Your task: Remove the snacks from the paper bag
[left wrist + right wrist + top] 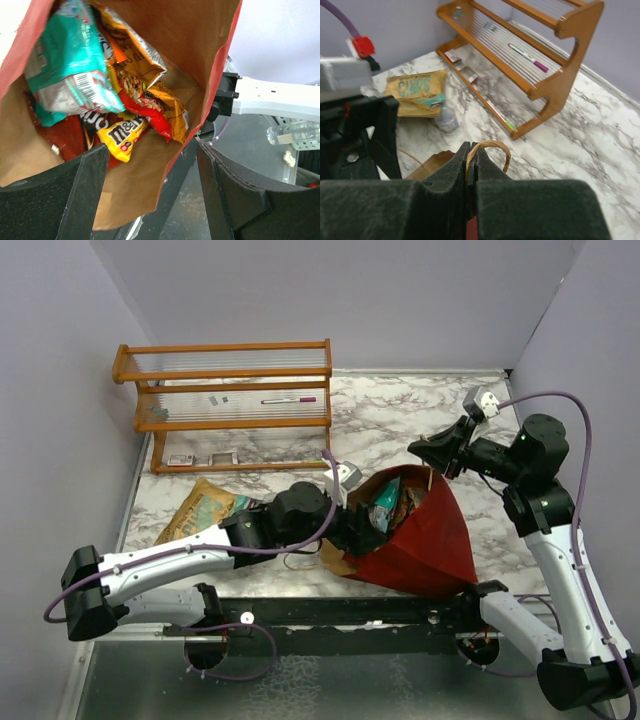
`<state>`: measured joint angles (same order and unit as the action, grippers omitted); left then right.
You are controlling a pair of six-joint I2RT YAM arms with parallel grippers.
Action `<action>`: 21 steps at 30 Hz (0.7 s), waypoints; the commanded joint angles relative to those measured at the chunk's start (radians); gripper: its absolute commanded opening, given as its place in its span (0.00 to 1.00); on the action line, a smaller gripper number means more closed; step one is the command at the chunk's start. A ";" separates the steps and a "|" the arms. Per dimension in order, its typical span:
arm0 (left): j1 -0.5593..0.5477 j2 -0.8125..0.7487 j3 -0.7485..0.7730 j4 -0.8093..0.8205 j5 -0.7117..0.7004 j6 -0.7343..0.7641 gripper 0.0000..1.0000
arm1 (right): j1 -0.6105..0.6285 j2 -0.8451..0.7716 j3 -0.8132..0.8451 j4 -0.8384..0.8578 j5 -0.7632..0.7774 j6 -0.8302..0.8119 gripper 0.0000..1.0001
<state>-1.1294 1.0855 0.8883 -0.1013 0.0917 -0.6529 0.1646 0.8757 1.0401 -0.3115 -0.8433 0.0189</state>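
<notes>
The dark red paper bag [425,535] stands open at the table's front middle, its mouth toward the left. My left gripper [360,525] is open at that mouth and empty. In the left wrist view [150,150] its jaws frame the tan inside of the bag [190,30], which holds a teal packet [65,60], an orange-yellow packet [145,65], a red packet [152,115] and a yellow chocolate packet [122,135]. My right gripper [428,452] is shut [472,150] on the bag's twisted paper handle [495,146] at the bag's top edge. A tan chips packet [205,508] lies on the table left of the bag.
A wooden rack [230,400] stands at the back left with a pen [527,57] on its shelf. A small clear round container [446,120] sits near the tan packet [417,90]. Purple walls close the left, back and right sides.
</notes>
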 commanded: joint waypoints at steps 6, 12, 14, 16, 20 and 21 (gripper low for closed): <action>-0.124 0.070 -0.016 0.200 -0.111 0.013 0.71 | 0.001 0.105 0.144 0.109 -0.104 0.080 0.02; -0.135 0.118 -0.017 0.265 -0.079 -0.009 0.69 | 0.001 0.282 0.308 0.106 -0.212 0.131 0.02; -0.140 0.137 -0.006 0.280 -0.074 -0.010 0.69 | 0.001 0.304 0.321 0.110 -0.229 0.159 0.02; -0.143 0.161 0.011 0.292 -0.064 -0.010 0.69 | 0.001 0.316 0.327 0.090 -0.250 0.175 0.02; -0.151 0.192 0.059 0.266 -0.063 0.008 0.69 | 0.001 0.287 0.371 -0.097 -0.161 0.161 0.02; -0.151 0.182 0.062 0.248 -0.070 0.014 0.70 | 0.001 0.271 0.378 -0.174 -0.130 0.160 0.02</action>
<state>-1.2697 1.2716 0.8894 0.1398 0.0158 -0.6556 0.1646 1.2060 1.3350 -0.3237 -1.0355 0.1635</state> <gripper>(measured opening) 0.695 0.026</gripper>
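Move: The snacks in the tilted red bag lie about 6 cm ahead of the open left hand, 7 cm to its right and 12 cm below. The bag's red body is level with that hand, some 13 cm right and 14 cm down; the chips bag lies 31 cm left, 6 cm ahead and 20 cm down. From the right hand, which already holds the handle, the snacks are roughly 7 cm back, straight below by 21 cm. Right hand draws the held handle 6 cm forward, up and left; open left hand goes 6 cm right. ##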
